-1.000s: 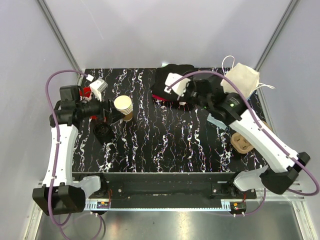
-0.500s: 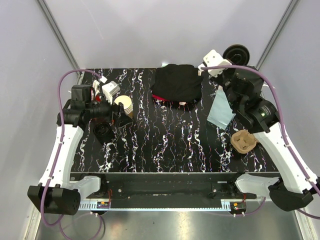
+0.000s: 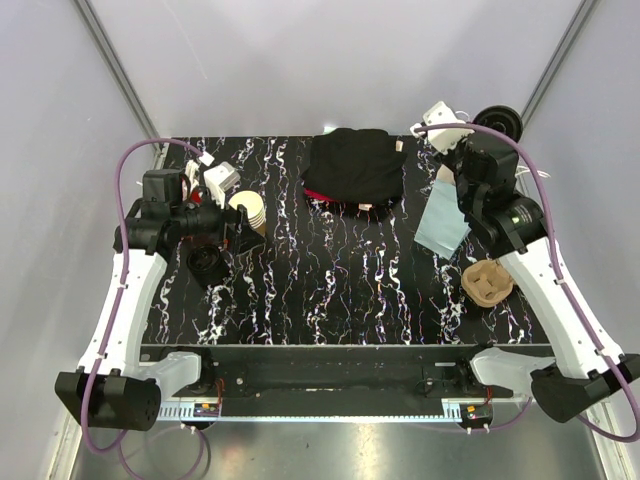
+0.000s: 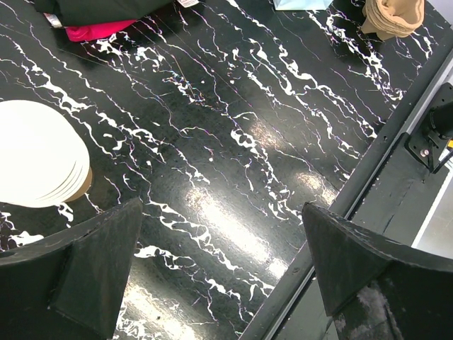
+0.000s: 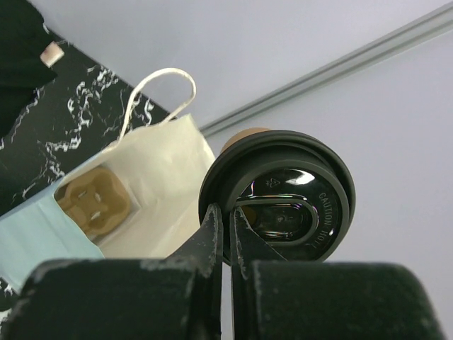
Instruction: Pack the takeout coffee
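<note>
The takeout coffee [image 5: 279, 195] is a tan cup under a round black lid, and I see the lid face-on in the right wrist view. My right gripper [image 5: 228, 225] is shut on the lid's rim. In the top view the coffee [image 3: 497, 118] hangs in the air at the back right corner, with the right gripper [image 3: 483, 127] beside it. A white paper bag [image 5: 159, 177] with a loop handle lies behind the cup. My left gripper [image 4: 223, 241] is open and empty, its fingers [image 4: 106, 262] just in front of the nested cup stack [image 4: 39, 163].
A black cloth bundle [image 3: 352, 170] over something red lies at the back centre. A light blue sheet [image 3: 442, 220] and a tan cup carrier [image 3: 487, 282] sit on the right. A stack of black lids [image 3: 205, 262] and the cup stack [image 3: 248, 210] stand on the left.
My right arm has swung from over the black cloth to the back right corner with the lidded cup held high. The left gripper has edged closer to the cup stack.
</note>
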Tool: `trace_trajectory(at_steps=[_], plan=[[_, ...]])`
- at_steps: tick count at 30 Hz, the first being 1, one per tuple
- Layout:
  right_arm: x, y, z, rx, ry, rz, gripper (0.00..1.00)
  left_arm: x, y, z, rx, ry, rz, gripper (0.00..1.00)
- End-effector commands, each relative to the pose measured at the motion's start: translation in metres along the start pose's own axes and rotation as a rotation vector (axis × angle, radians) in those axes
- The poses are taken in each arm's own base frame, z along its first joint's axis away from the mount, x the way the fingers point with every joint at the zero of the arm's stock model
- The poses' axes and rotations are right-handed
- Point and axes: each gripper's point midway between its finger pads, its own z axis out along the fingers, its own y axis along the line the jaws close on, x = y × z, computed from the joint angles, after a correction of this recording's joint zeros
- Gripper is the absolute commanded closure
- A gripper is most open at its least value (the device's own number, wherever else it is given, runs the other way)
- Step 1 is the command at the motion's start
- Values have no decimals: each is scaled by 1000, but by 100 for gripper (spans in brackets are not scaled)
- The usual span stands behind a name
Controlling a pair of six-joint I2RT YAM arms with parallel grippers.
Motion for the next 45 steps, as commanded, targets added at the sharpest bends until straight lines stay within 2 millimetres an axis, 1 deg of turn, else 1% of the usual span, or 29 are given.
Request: trace_trajectory(at_steps=[1,4,6,7,8,11,14,20,27,34,36,38,42,45], plan=[[14,10,8,-52,36,69,100,-8,3,-1,-22,-37,60,1],[27,30,18,-129,83,70,100,-8,4,-1,-22,-36,60,1],[31,43,25,-178,95,86,100,-7,4,-1,-25,-36,61,1],[37,47,27,-197,112,89,100,-7,4,-1,-22,-35,61,1],[37,54,30,-232,110,95,100,-7,4,-1,-23,-36,62,1],[45,67,36,-288,131,120,100,-6,4,-1,-25,-36,64,1],[54,74,42,-324,155,139,100,-6,4,0,-25,-35,65,1],[62,94,42,-429,175,169,100,-5,5,0,-26,-35,65,1],[64,115,33,-559,197,186,100,-5,6,0,-26,-36,64,1],[59,121,25,-620,205,214,100,-5,5,1,-23,-34,63,1],[53,125,20,-662,193,236,100,-5,6,1,-25,-34,62,1],[49,124,17,-675,186,257,100,-5,6,1,-25,-35,62,1],[42,133,10,-740,182,289,100,-5,6,1,-25,-36,61,1],[40,140,8,-779,186,312,100,-6,5,1,-22,-37,61,1]])
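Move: The right hand holds the lidded coffee cup high up by the lid's rim. The bag stands a little ahead, its middle some 5 cm farther out, 4 cm to the left and about 31 cm below, with the mouth some 20 cm below. The pulp cup carrier lies roughly 6 cm back and 10 cm to the right, 41 cm down; the black cloth is 21 cm ahead and 30 cm left. From the left hand the bag is about 15 cm ahead, 48 cm to the right and 16 cm lower. Keeping its pinch on the lid's rim, the right hand brings the cup down to and into the bag's mouth, where cup and bag come to touch. It sinks about 14 cm, first easing forward, then drawing back and left as the descent stops, while the fingers tip steadily down and the wrist rolls left side up, turning somewhat counter-clockwise. ##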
